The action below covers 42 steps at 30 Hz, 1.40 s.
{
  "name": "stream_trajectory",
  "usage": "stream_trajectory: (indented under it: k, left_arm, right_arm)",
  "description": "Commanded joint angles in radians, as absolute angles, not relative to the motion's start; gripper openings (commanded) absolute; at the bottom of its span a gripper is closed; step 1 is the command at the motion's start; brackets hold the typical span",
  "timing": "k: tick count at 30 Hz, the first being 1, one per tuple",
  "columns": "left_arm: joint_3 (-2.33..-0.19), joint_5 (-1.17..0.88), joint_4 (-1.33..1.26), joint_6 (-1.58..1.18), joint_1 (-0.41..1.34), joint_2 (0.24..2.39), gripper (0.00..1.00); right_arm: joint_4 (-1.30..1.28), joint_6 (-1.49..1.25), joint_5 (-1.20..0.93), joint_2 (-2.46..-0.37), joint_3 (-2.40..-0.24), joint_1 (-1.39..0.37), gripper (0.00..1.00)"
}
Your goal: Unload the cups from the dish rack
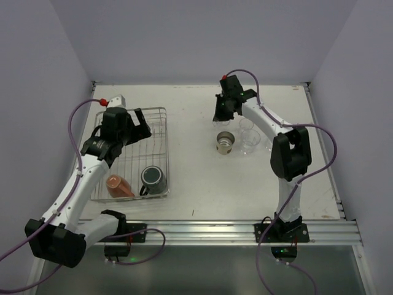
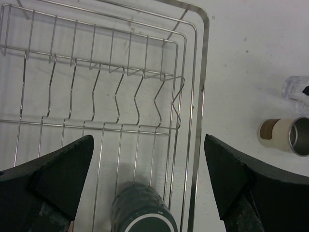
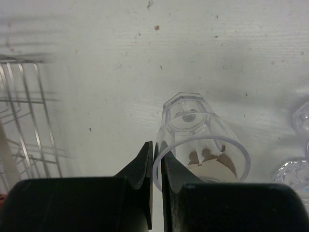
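Note:
The silver wire dish rack [image 1: 161,132] stands on the left of the table. In it lie an orange-red cup [image 1: 118,185] and a dark handled mug [image 1: 153,179]. My left gripper [image 1: 132,126] hangs open and empty over the rack's far half. In the left wrist view the mug [image 2: 140,210] lies between and below the spread fingers [image 2: 58,169]. My right gripper [image 1: 222,114] is shut on the rim of a clear glass [image 3: 203,140], one finger inside and one outside. I cannot tell whether the glass touches the table.
A beige-brown cup [image 1: 225,143] and two clear glasses [image 1: 247,126] [image 1: 249,142] stand close to the right gripper. The cup [image 2: 287,135] also shows in the left wrist view. The rack's edge [image 3: 29,111] lies left of the held glass. Walls enclose the table.

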<state>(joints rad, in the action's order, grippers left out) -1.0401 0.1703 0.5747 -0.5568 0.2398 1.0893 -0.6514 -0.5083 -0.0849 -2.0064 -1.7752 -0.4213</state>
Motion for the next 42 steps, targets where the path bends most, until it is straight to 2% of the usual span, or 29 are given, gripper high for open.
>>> stream_trajectory:
  k: [1,9,21,26,32,36,42]
  left_arm:
    - [-1.017,0.199,0.64,-0.56,0.287,1.068,0.99]
    - [-1.02,0.232,0.73,-0.587,0.382,1.081,0.99]
    - [-1.006,0.232,0.87,-0.649,0.494,1.098,1.0]
    - [-1.003,0.242,0.905,-0.655,0.497,1.106,1.0]
    - [-0.98,0.219,0.949,-0.652,0.514,1.124,1.0]
    - [-0.969,0.187,0.965,-0.646,0.52,1.108,1.0]
    - [-0.974,0.18,1.008,-0.641,0.534,1.1,1.0]
  right_arm:
    - [-0.713,-0.456,0.073,-2.042,-1.845,-0.442,0.0]
    - [-0.739,-0.43,0.199,-2.111,-1.868,-0.454,0.0]
    - [-0.796,-0.41,0.256,-2.213,-1.944,-0.454,0.0]
    - [-0.802,-0.403,0.258,-2.226,-1.956,-0.456,0.04]
    - [-0.811,-0.402,0.244,-2.233,-1.965,-0.457,0.17]
    - [-0.802,-0.403,0.239,-2.221,-1.954,-0.46,0.4]
    - [-0.798,-0.41,0.225,-2.172,-1.924,-0.463,0.6]
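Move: The right hand holds a clear cup by its wall; the table spot it is bound for lies about 14 cm below, 2 ahead and 6 to the right. The beige cup is some 8 cm back and 5 right, another clear cup 15 right and 2 ahead, a third 16 right and 7 back. For the left hand, the green cup is about 11 cm back, 5 right and 16 below; the orange cup is 14 back and 8 left. Still pinching the clear cup's wall, the right hand lowers it about 7 cm with a drift of some 4 cm right, rolling its left side down roughly 20 degrees to set the cup level beyond the beige one, then stays and opens the fingers to let go. Meanwhile the wide-open left hand draws back about 11 cm and sinks 9, easing right and tipping about 25 degrees further down, to just above the green cup. ##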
